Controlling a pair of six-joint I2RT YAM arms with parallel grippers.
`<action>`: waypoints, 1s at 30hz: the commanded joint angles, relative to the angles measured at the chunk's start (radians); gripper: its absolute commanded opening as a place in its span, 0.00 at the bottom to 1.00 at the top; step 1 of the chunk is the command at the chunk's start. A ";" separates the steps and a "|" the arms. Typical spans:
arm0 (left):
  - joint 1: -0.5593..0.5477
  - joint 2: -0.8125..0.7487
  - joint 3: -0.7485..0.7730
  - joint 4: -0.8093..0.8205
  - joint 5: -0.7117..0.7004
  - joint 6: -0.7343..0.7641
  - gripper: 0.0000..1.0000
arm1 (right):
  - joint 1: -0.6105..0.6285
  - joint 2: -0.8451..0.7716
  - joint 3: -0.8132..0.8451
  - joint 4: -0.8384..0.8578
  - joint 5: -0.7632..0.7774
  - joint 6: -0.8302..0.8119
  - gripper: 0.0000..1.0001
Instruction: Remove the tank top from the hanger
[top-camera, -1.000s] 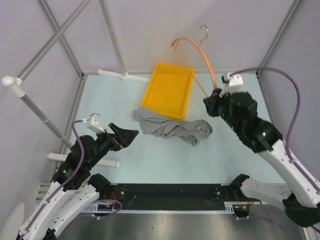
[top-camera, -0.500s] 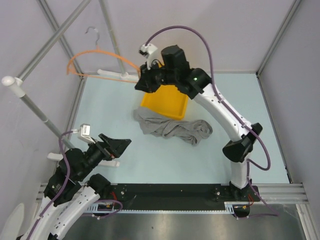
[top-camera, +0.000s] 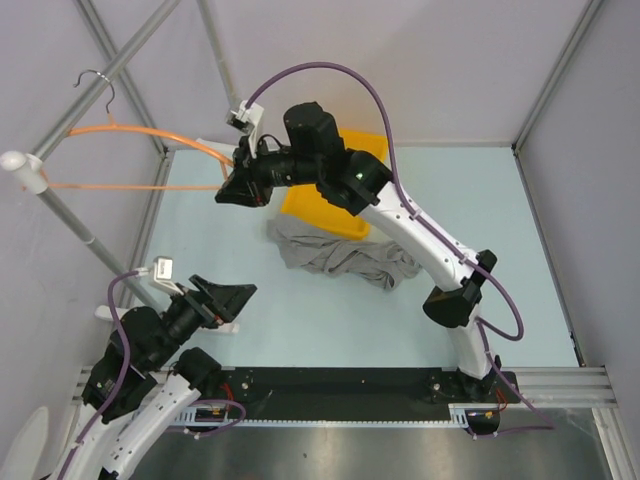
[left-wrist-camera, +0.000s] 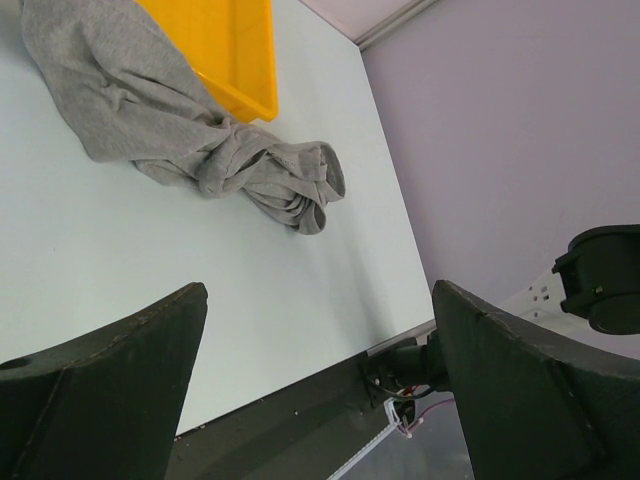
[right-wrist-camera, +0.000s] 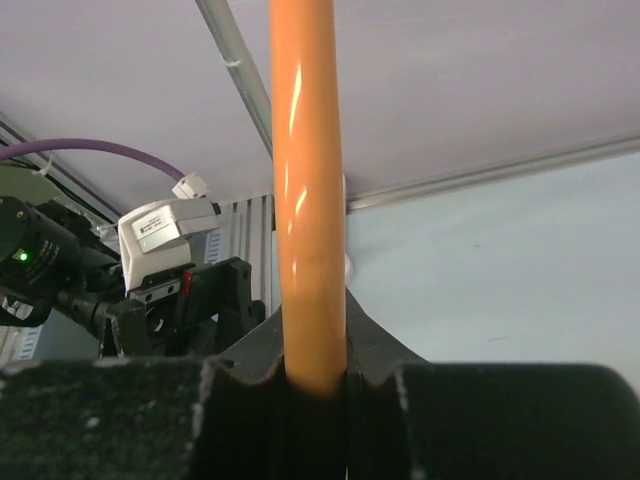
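The heather-grey tank top (top-camera: 345, 258) lies crumpled on the table beside the yellow tray's near edge; it also shows in the left wrist view (left-wrist-camera: 190, 130). The bare orange hanger (top-camera: 135, 132) is held in the air at the far left, its silver hook (top-camera: 97, 82) at the slanted rack pole. My right gripper (top-camera: 232, 190) is shut on the hanger's right end, the orange bar (right-wrist-camera: 308, 200) clamped between the fingers. My left gripper (top-camera: 240, 297) is open and empty, low at the near left, apart from the shirt.
A yellow tray (top-camera: 312, 207) stands behind the shirt, partly hidden by my right arm. Grey rack poles (top-camera: 110, 75) cross at the far left, with a white-capped pole (top-camera: 25, 170). A white rack foot (top-camera: 225, 325) lies by my left gripper. Walls close in the table.
My right arm has swung from the far right across to the far left, carrying the hanger to the slanted pole. My left gripper has drawn back a little toward the near edge. The shirt has not moved.
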 joint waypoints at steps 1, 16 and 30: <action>0.004 0.016 -0.002 0.004 0.023 -0.006 0.99 | 0.008 0.068 0.087 0.138 -0.074 0.070 0.00; 0.004 0.030 -0.031 0.005 0.055 -0.008 0.99 | 0.028 0.146 0.089 0.168 -0.068 0.099 0.00; 0.003 0.355 -0.094 0.237 0.251 0.067 0.99 | -0.020 -0.140 -0.239 0.078 0.181 0.134 1.00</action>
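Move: The right hand holds the orange hanger by its right end; the spot on the rail where its hook is to hang lies about 26 cm to the left, 9 cm ahead and 6 cm above. Far below that hand, some 42 cm down, the grey tank top lies 12 cm ahead and 22 cm to the right, the yellow tray 35 cm ahead and 19 cm right. From the open, empty left hand the tank top is about 22 cm ahead, 20 cm right and 24 cm below. Left and down together, about 5 cm each way, the right hand carries the hanger's hook onto the rail, pauses there, then opens its fingers wide, lets go of the hanger's end and starts drawing back to the right. Late on, the open left hand sets off down and to the right towards the tank top, its fingers tipping down and swinging clockwise. ##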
